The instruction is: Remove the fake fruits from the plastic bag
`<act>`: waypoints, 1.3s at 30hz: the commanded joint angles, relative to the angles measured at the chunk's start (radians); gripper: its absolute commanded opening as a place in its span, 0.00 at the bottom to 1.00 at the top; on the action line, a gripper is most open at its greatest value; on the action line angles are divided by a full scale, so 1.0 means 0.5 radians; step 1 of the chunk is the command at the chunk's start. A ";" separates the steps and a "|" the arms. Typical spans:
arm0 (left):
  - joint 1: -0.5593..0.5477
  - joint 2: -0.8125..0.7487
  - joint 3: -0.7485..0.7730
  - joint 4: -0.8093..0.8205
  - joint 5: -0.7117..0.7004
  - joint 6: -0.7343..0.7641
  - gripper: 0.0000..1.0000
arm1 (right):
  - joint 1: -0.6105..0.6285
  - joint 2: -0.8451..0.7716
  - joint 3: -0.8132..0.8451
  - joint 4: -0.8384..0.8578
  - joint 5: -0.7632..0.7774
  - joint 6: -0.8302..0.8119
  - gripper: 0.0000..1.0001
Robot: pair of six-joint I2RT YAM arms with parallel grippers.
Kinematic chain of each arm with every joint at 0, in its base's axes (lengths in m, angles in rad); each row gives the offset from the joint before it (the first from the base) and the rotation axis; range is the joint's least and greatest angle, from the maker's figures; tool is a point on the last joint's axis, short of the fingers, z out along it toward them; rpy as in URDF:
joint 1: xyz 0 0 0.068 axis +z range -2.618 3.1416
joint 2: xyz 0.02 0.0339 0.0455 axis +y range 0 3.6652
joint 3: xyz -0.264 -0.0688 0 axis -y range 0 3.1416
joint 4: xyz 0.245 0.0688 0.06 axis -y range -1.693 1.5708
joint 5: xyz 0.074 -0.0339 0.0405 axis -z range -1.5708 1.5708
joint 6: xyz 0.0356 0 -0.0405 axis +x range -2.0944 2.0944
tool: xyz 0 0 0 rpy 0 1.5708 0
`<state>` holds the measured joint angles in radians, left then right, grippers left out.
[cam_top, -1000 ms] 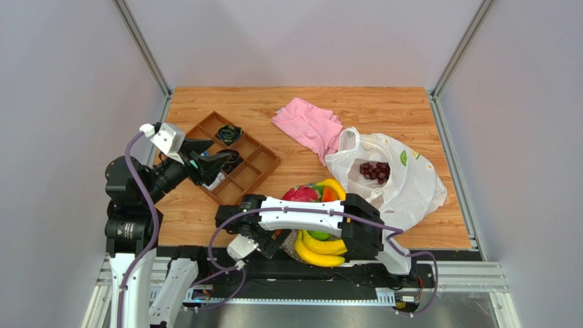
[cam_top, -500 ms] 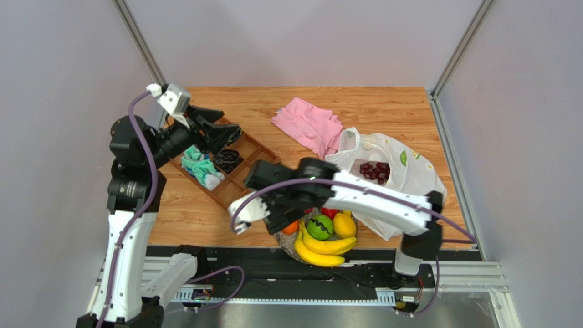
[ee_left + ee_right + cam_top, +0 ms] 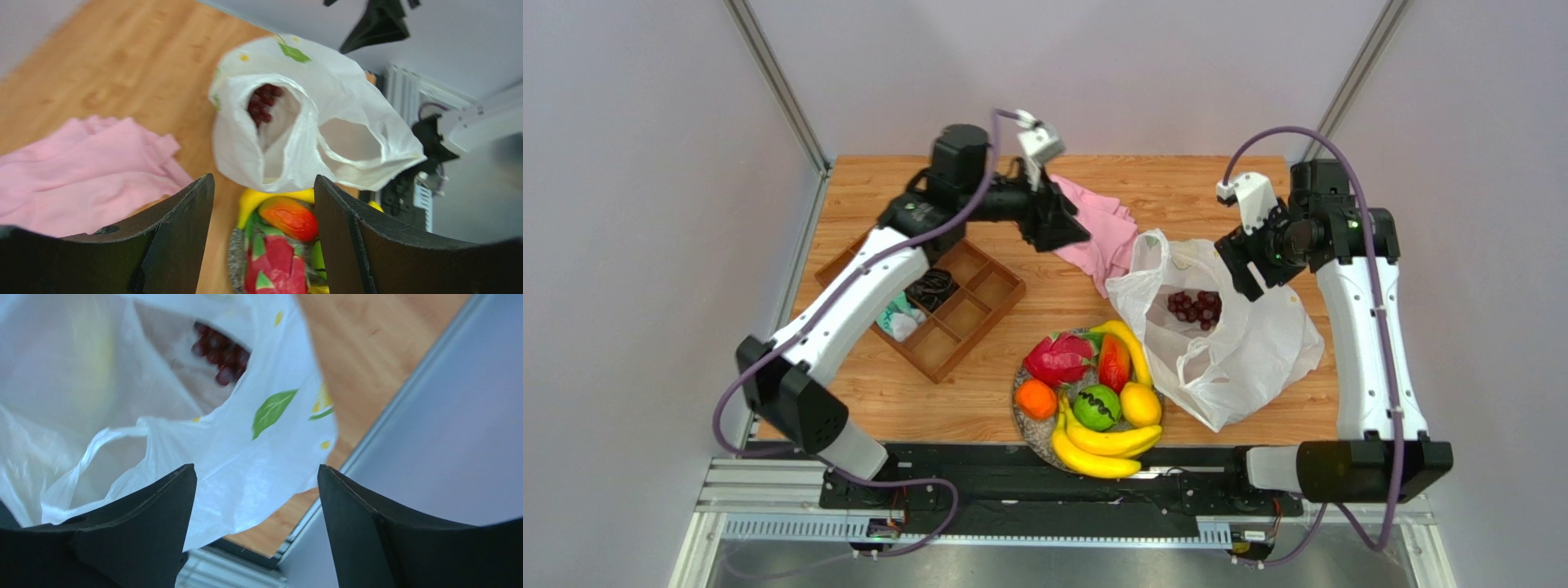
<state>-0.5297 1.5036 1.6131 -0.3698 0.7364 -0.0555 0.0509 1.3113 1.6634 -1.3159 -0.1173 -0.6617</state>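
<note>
The white plastic bag (image 3: 1241, 337) lies at the right with its mouth open; dark purple grapes (image 3: 1195, 306) sit inside, also seen in the left wrist view (image 3: 263, 101) and the right wrist view (image 3: 221, 355). On a grey plate (image 3: 1028, 428) near the front are the dragon fruit (image 3: 1059, 360), red-orange piece (image 3: 1113, 363), orange (image 3: 1036, 399), green round fruit (image 3: 1096, 407), lemon (image 3: 1140, 403) and bananas (image 3: 1100, 448). My left gripper (image 3: 1063, 223) is open and empty, raised over the pink cloth. My right gripper (image 3: 1244, 272) is open and empty, raised over the bag's back right edge.
A pink cloth (image 3: 1081, 227) lies behind the bag's left side. A brown compartment tray (image 3: 986, 309) with small items stands at the left. Grey walls with metal rails bound the table at left, right and back.
The right arm has swung up and back from low over the plate. The left gripper went from the tray to above the pink cloth; the right gripper went to above the bag.
</note>
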 commanded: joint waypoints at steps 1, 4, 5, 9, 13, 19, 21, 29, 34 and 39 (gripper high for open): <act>-0.232 0.201 0.072 0.027 0.202 0.071 0.70 | -0.191 0.110 -0.253 -0.087 -0.577 0.136 0.72; -0.358 0.468 0.188 0.046 0.178 0.056 0.70 | -0.197 0.343 -0.149 -0.108 -0.826 0.265 0.63; -0.404 0.520 0.219 0.065 0.156 0.050 0.70 | -0.197 0.387 -0.136 -0.096 -0.872 0.292 0.61; -0.453 0.757 0.418 0.218 -0.009 -0.100 0.73 | -0.194 0.540 -0.164 0.057 -0.931 0.366 0.60; -0.468 0.898 0.544 0.304 0.043 -0.193 0.73 | -0.194 0.687 -0.167 0.000 -0.962 0.351 0.59; -0.490 0.896 0.563 0.191 0.012 -0.104 0.00 | -0.301 0.697 -0.442 -0.197 -0.619 0.225 0.50; -0.490 0.813 0.438 0.136 0.027 0.022 0.00 | -0.424 0.599 -0.544 -0.267 -0.457 0.066 0.50; -0.502 0.484 -0.026 0.151 0.037 0.182 0.00 | -0.574 -0.030 -1.179 0.110 0.091 -0.493 0.50; -0.554 0.506 0.020 0.117 -0.025 0.267 0.00 | -0.574 -0.110 -1.023 0.165 -0.430 -0.475 0.51; -0.594 0.576 0.179 0.138 -0.132 0.240 0.00 | -0.461 0.043 -0.757 0.135 -0.781 -0.432 0.51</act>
<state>-0.8074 1.7859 1.6123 -0.3313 0.7090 0.0345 -0.2234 1.2861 1.1717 -1.2873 -0.3325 -0.8623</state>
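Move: The bag's far left handle, my left hand's target, lies some 14 cm to its right, level fore-and-aft and about 10 cm lower. The grapes lie inside the bag about 21 cm right of that hand, 1 cm farther out and 32 cm below; the pink cloth is 14 cm ahead, 5 cm right, on the table. From my right hand, the bag's right side wall is about 3 cm back, 1 cm right and 17 cm below. My left hand swings right and down about 15 cm each way at most, shuts its fingers on the bag's handle, then draws it back some 5 cm and slightly left. Meanwhile I lower my right hand towards the bag's right side, first slightly left, then sweeping back and right to about 17 cm down, before easing up, forward and left; its fingers narrow to half open, pinching nothing. ##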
